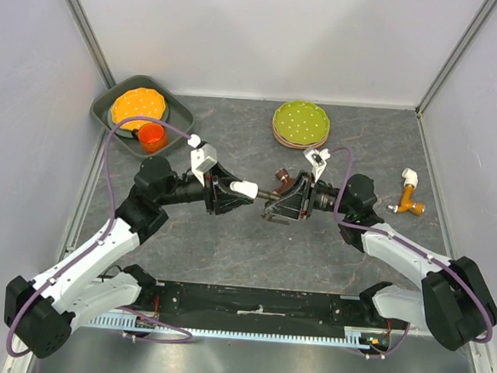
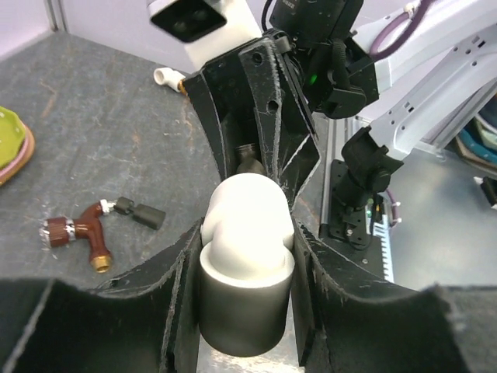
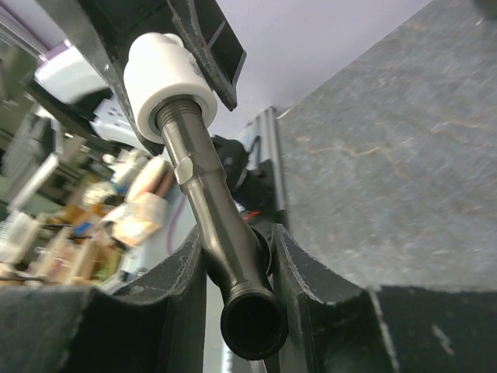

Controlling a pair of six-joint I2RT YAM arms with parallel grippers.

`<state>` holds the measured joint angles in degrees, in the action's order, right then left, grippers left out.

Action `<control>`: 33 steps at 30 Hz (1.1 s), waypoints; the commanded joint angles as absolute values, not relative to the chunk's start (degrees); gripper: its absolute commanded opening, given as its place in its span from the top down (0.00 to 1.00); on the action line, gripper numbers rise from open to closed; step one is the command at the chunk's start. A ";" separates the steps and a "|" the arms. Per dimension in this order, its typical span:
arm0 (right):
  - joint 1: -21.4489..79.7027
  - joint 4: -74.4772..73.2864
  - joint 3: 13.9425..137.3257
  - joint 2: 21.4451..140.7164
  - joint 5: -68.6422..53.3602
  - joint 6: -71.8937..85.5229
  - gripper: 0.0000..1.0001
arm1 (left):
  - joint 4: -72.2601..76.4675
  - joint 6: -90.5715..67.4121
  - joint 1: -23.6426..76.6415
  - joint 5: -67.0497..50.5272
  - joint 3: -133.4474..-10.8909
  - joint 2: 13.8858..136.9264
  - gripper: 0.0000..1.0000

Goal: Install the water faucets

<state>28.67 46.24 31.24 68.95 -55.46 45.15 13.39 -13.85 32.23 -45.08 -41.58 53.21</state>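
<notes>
My left gripper [image 1: 247, 189] [image 2: 248, 256] is shut on a white elbow fitting [image 1: 244, 187] [image 2: 247, 225], whose lower socket looks dark in shadow. Facing it, my right gripper [image 1: 273, 201] [image 3: 239, 264] is shut on a dark grey bent tap [image 1: 275, 197] [image 3: 225, 241]. In the right wrist view the tap's threaded end sits in the white elbow fitting [image 3: 167, 78]. The two grippers meet nose to nose above mid-table. A reddish-brown tap [image 1: 281, 175] [image 2: 81, 233] lies loose on the table just behind them.
A stack of green dotted plates [image 1: 301, 122] [image 2: 9, 144] stands at the back centre. A dark tray [image 1: 179, 112] at back left holds an orange plate and an orange cup [image 1: 151, 135]. Another orange-brown tap with a white fitting [image 1: 411, 198] lies at the right. Walls enclose the table.
</notes>
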 commanded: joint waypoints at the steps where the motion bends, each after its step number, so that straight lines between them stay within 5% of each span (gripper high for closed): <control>1: 28.04 59.40 32.78 71.18 -53.26 72.09 1.00 | 13.80 -2.73 32.34 -44.30 -40.08 50.19 0.98; 6: 28.04 71.42 31.91 75.58 -52.30 87.78 0.95 | 11.78 3.16 32.43 -43.77 -39.29 48.17 0.98; 9: 28.04 77.93 31.55 76.81 -51.24 93.59 0.78 | 12.12 2.56 32.43 -43.68 -39.29 48.25 0.98; 10: 28.04 78.57 31.73 76.64 -51.15 93.95 0.62 | 12.65 1.68 32.43 -43.42 -39.29 48.60 0.98; 13: 27.95 76.30 32.52 74.63 -50.71 90.46 0.37 | 16.43 -5.61 32.43 -40.35 -38.94 49.74 0.98; 18: 27.34 55.33 34.44 68.66 -48.70 70.74 0.05 | 18.63 -17.83 32.34 -37.27 -39.55 53.70 0.98; 23: 27.42 16.96 40.25 58.46 -36.94 41.96 0.02 | 18.55 -26.00 31.64 -34.64 -38.24 51.87 0.98; 28: 27.33 10.11 40.25 52.39 -26.11 27.18 0.02 | 20.55 -33.47 29.10 -34.80 -35.25 49.22 0.98; 33: 27.33 9.93 39.56 52.21 -30.58 19.88 0.02 | 22.50 -37.96 26.99 -36.73 -33.31 48.25 0.98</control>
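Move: The left hand holds the white elbow, and the dark faucet it mates with has its middle about 7 cm to that hand's right, some 2 cm back and 2 cm lower. The right hand grips the faucet's far end; from it the elbow lies about 8 cm left, 2 cm ahead and 1 cm up. On the table roughly 21 cm below the right hand, the brown faucet lies some 13 cm ahead and 2 cm right, and the black piece about 11 cm ahead and 8 cm right. The two hands finish a counter-twist about their shared left-right line, the right rolling the gripped dark faucet top-forward nearly 30 degrees while rising a couple of centimetres and the left rolling the held elbow about 13 degrees the other way; then the right fingers open wide, let go of the faucet and clear it upwards, before going forward and to the right about 5 cm, rolling back and swinging clockwise. The left keeps its pinch on the elbow throughout, rolls it back top-forward some 30 degrees, and carries it with the faucet a few centimetres down, forward and left, away from the open right hand. ##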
